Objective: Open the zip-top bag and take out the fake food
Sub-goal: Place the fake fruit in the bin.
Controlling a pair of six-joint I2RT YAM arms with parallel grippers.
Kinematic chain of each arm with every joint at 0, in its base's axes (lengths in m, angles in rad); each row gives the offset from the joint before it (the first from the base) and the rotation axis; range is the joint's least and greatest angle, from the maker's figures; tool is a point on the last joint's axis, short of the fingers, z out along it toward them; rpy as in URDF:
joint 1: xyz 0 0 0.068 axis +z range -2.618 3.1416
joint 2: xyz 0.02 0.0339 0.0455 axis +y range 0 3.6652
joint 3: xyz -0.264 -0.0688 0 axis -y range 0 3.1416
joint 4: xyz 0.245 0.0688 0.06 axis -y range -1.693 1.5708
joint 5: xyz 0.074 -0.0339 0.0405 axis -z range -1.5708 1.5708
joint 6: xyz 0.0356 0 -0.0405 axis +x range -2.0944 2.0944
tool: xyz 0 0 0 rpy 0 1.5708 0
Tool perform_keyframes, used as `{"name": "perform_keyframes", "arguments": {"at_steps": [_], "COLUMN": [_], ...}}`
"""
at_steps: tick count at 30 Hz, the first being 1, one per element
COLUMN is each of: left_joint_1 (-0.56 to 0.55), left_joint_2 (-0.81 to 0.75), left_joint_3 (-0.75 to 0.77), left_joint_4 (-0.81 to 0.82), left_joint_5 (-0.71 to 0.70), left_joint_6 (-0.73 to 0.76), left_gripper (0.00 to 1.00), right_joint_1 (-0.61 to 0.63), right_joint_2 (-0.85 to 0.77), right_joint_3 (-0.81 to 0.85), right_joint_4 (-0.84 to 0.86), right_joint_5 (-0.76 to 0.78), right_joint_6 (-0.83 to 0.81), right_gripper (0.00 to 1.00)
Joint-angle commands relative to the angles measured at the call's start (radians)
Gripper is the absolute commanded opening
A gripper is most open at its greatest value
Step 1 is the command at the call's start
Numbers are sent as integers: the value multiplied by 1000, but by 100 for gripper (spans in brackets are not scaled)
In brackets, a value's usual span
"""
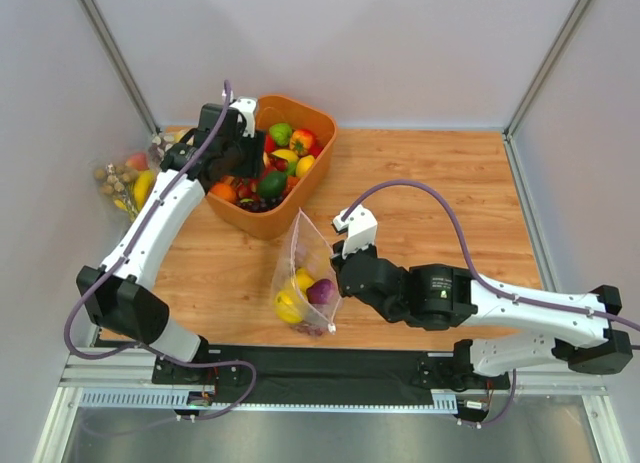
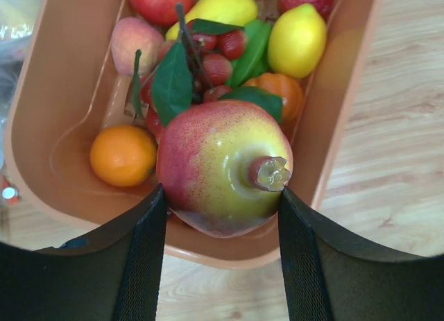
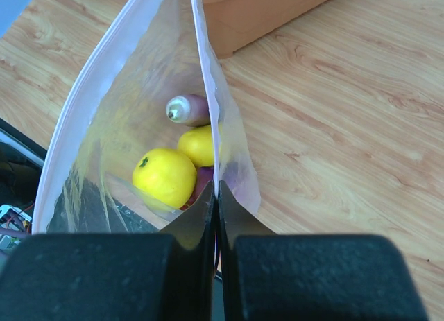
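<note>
The clear zip-top bag (image 1: 300,253) stands on the table in front of the orange bin, its mouth up and spread apart (image 3: 118,106). My right gripper (image 3: 216,191) is shut on the near lip of the bag's mouth (image 1: 336,275). Inside lie fake food pieces: two yellow round fruits (image 3: 164,177) (image 3: 198,144), a long purple piece (image 3: 189,109) and a purple onion (image 1: 321,291). My left gripper (image 2: 222,196) holds a red-and-yellow pomegranate-like fruit (image 2: 218,165) between its fingers, well above the bin's left part.
The orange bin (image 1: 322,133) at the back holds several plastic fruits, among them an orange (image 2: 123,154) and a lemon (image 2: 297,40). Other clear bags with nuts and a banana (image 1: 125,178) lie by the left wall. Bare wood extends to the right (image 1: 440,183).
</note>
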Motion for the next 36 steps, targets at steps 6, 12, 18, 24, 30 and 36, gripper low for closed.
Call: {"name": "perform_keyframes", "arguments": {"at_steps": [6, 12, 18, 24, 30, 36], "left_joint_1": [44, 48, 47, 44, -66, -229], "left_joint_2": [-26, -87, -237, -450, -674, -819], "left_joint_3": [-58, -141, -180, -299, -433, -503], "left_joint_4": [125, 165, 131, 96, 16, -15], "left_joint_5": [-60, -73, -42, 194, 375, 363], "left_joint_6": [-53, -84, -114, -225, -309, -429], "left_gripper": [59, 99, 99, 99, 99, 98], "right_joint_1": [-3, -3, -3, -3, -16, -27], "right_joint_2": [-23, -28, -39, -40, -36, 7], "right_joint_3": [-20, -7, -13, -17, -16, -23], "right_joint_4": [30, 0, -11, -26, -46, -51], "right_joint_5": [2, 5, 13, 25, 39, 42], "right_joint_6": [6, 15, 26, 40, 57, 92], "right_gripper": [0, 0, 0, 0, 0, 0]}}
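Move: The left gripper holds the red-and-yellow fruit over the bin; its drop spot by the bin's left wall is roughly 2 cm ahead, 6 left and 6 below. Some 8 cm below, the orange lies about 3 back and 8 left, the avocado 1 back and 4 right. The zip-top bag stands some 25 back, 13 right and 15 below. From the right gripper, the spot is about 22 ahead, 26 left and 6 below. Ease the left gripper left and down, some 3 cm each way, over the bin's left side and open it wide on the way to let go of the red-and-yellow fruit. Then lift clear and draw back over 20 cm, drifting right towards the bag, rolling the hand's left side down about 30 degrees, fingers open. Keep the right gripper pinched on the bag's edge. ##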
